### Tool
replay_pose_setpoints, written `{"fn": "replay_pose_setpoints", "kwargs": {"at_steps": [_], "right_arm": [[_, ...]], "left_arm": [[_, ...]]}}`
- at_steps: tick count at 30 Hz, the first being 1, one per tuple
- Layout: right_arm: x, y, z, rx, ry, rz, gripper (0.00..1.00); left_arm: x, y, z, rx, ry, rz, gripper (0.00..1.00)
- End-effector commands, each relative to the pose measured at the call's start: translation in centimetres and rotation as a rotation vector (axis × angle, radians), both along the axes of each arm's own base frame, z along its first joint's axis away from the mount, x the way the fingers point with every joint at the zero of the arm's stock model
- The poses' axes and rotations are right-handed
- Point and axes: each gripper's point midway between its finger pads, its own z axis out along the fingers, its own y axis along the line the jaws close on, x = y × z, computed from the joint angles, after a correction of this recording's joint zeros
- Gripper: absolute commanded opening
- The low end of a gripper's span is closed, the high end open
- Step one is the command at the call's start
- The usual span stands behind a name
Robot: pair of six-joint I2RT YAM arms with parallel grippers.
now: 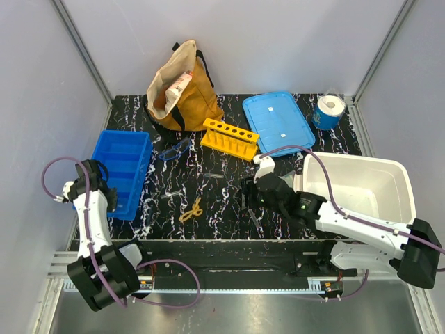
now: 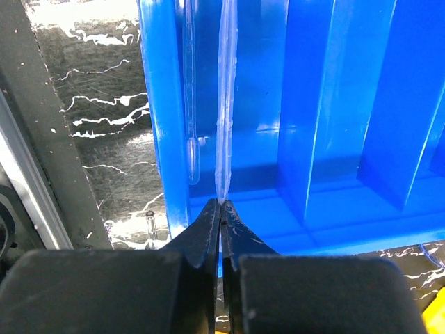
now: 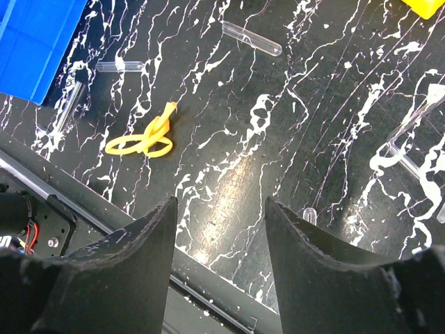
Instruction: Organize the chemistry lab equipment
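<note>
My left gripper (image 2: pixel 221 203) is shut on the end of a thin clear tube (image 2: pixel 226 104), which reaches out over the leftmost slot of the blue divided tray (image 2: pixel 163 139). A second thin tube (image 2: pixel 191 142) lies in that slot. My right gripper (image 3: pixel 220 202) hangs open over the black marbled table near its front edge, with nothing between its fingers. A small yellow looped piece (image 3: pixel 142 139) lies to its left. Loose clear tubes (image 3: pixel 252 38) (image 3: pixel 119 66) lie farther out. One tube tip (image 3: pixel 309 216) pokes out beside the right finger. Blue-framed goggles (image 1: pixel 174 148) lie right of the tray (image 1: pixel 122 170).
A yellow tube rack (image 1: pixel 230 138) and a blue lid (image 1: pixel 278 120) sit mid-table. A white bin (image 1: pixel 358 184) stands at the right. A tan bag (image 1: pixel 182 87) and a paper roll (image 1: pixel 328 110) are at the back. Walls close in on both sides.
</note>
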Motion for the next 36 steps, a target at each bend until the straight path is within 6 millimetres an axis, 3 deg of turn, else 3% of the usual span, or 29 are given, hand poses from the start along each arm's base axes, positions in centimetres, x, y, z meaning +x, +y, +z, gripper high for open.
{"fn": "replay_pose_setpoints", "kwargs": {"at_steps": [1, 4, 7, 11, 15, 17, 19, 22, 25, 29, 32, 36], "right_arm": [[0.4, 1.1, 2.2, 0.057, -0.012, 0.001, 0.59], [0.5, 1.1, 2.0, 0.054, -0.007, -0.004, 0.6], [0.4, 1.2, 1.9, 0.05, 0.002, -0.004, 0.6], [0.3, 1.0, 1.4, 0.035, 0.013, -0.007, 0.6], [0.5, 1.0, 1.0, 0.029, 0.022, -0.017, 0.59], [0.6, 1.2, 1.0, 0.023, 0.027, -0.023, 0.6], [1.0, 0.8, 0.4, -0.019, 0.039, -0.052, 0.59], [1.3, -0.1, -0.5, -0.096, 0.057, -0.092, 0.59], [1.2, -0.6, -1.8, -0.168, 0.085, -0.094, 0.58], [0.5, -1.1, -4.2, -0.247, 0.149, -0.087, 0.55], [-0.2, -1.6, -7.3, -0.334, 0.219, -0.081, 0.55], [-0.9, -2.3, -9.9, -0.413, 0.292, -0.094, 0.53]], "left_arm": [[0.5, 0.9, 0.2, 0.028, -0.019, 0.019, 0.07], [0.8, 0.5, -0.1, 0.001, -0.026, 0.003, 0.23], [1.0, 0.1, -0.3, -0.014, -0.034, -0.021, 0.32], [1.8, -0.5, 1.1, -0.028, -0.086, -0.074, 0.42], [2.5, 0.0, 4.0, 0.047, -0.166, -0.119, 0.46], [3.9, -0.3, 5.9, 0.09, -0.248, -0.233, 0.37], [5.0, -1.1, 7.0, 0.119, -0.29, -0.335, 0.36], [7.9, -4.3, 9.0, 0.137, -0.426, -0.622, 0.43], [9.9, -9.8, 10.6, 0.08, -0.585, -0.934, 0.49], [10.2, -14.7, 11.3, 0.051, -0.621, -1.186, 0.57], [9.8, -18.3, 11.6, 0.052, -0.614, -1.386, 0.61], [8.7, -21.6, 10.1, -0.005, -0.629, -1.52, 0.62]]}}
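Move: The left fingers hold a clear pipette over the blue tray's near compartment, whose middle is about 5 cm left, level fore and aft, 6 cm below. From that hand, a short test tube lies some 20 cm right and 1 cm ahead, the blue glasses 21 cm right and 15 cm ahead. The right hand's near test tube is 4 cm right, 7 cm back and 15 cm below; the yellow tubing is 16 cm left, 5 cm back. Left fingers release the pipette, rise and swing 19 cm right, 9 forward; right hand sinks 9 cm towards its tube. ##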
